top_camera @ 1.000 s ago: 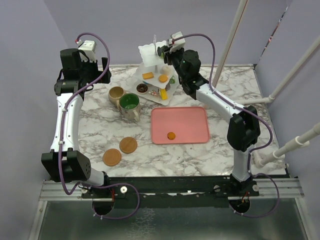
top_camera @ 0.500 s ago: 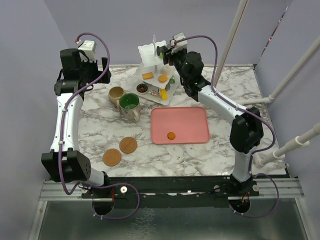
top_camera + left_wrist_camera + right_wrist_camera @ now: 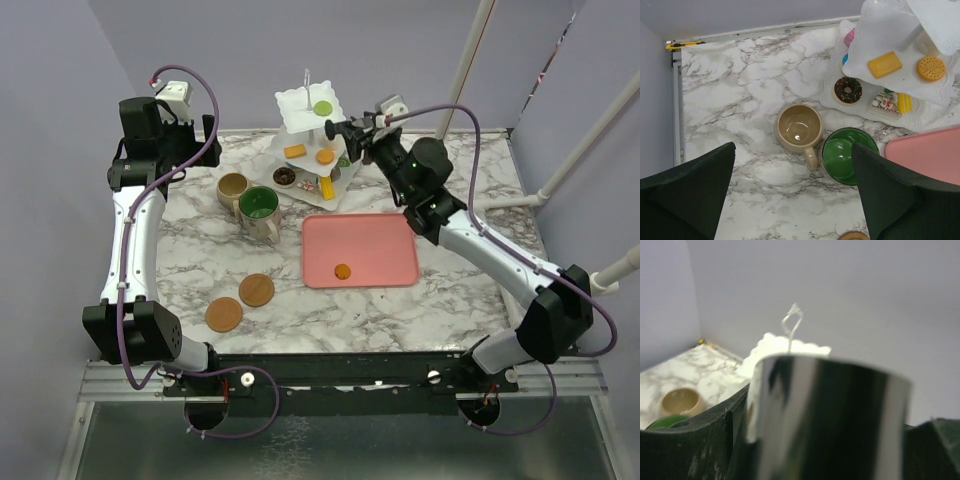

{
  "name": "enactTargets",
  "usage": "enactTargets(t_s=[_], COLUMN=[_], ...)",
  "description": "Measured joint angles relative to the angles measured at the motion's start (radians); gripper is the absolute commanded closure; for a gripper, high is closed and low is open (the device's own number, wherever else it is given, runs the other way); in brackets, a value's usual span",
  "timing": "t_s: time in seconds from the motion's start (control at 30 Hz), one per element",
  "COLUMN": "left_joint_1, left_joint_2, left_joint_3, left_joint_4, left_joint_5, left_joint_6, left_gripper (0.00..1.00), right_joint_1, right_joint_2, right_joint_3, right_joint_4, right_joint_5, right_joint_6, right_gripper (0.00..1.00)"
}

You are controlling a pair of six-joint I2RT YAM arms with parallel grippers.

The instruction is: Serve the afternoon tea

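Note:
The white three-tier stand point(image 3: 296, 100) stands at the table's back; a green pastry point(image 3: 322, 108) lies on its top tier. Lower tiers hold a yellow biscuit point(image 3: 884, 64), an orange cookie point(image 3: 931, 68) and a chocolate donut point(image 3: 847, 89). The beige mug point(image 3: 799, 127) and green-inside mug point(image 3: 847, 152) stand side by side in front of the stand. Two wooden coasters point(image 3: 257, 290) point(image 3: 224, 314) lie near the front left. My right gripper point(image 3: 345, 133) is part open, holding shiny tongs point(image 3: 825, 405), just right of the stand. My left gripper point(image 3: 795, 200) is open and empty, high above the mugs.
A pink tray point(image 3: 385, 250) lies right of centre with one small orange pastry point(image 3: 342, 271) on it. The stand's wire handle point(image 3: 791, 325) shows just beyond the tongs. Purple walls close in the back and left; white poles stand at the right.
My right arm has drawn back to the right, away from the stand's top tier, with the tongs. The green pastry now shows on the top tier. The left arm has not moved.

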Motion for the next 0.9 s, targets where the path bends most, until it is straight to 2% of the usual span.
enactTargets(t_s=[0.2, 0.47, 0.9], left_joint_1=[0.003, 0.003, 0.003], left_joint_2=[0.0, 0.0, -0.004], left_joint_3=[-0.004, -0.036, -0.073], left_joint_4=[0.0, 0.001, 0.001], left_joint_5=[0.002, 0.024, 0.038], left_joint_6=[-0.001, -0.009, -0.009], left_gripper=[0.01, 0.01, 0.01], right_joint_1=[0.109, 0.275, 0.378], right_joint_2=[-0.162, -0.219, -0.199], right_joint_3=[-0.271, -0.533, -0.669], right_joint_4=[-0.039, -0.129, -0.122], right_joint_5=[0.006, 0.099, 0.244], right_joint_6=[0.007, 0.05, 0.134], right_gripper=[0.45, 0.46, 0.45])
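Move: From the right hand, which holds the tongs, the round orange biscuit left on the pink tray lies about 14 cm back, 3 cm left and some 40 cm below. The tray's middle is 6 cm farther out and 5 cm to the right of the biscuit; the green mug stands roughly 15 cm farther out and 20 cm left of it. The tiered stand is about 14 cm ahead of the hand, 7 cm left. From the left hand the biscuit lies some 14 cm back, 30 cm right. Keep hold of the empty tongs and swing the right hand back clear of the tiered stand, then steeply down towards the last biscuit on the tray: some 26 cm down and 16 cm back in all, fast, easing off low over it. Tip the fingers down by about 30 degrees on the way. Lower the open left gripper slightly over its side of the table. ##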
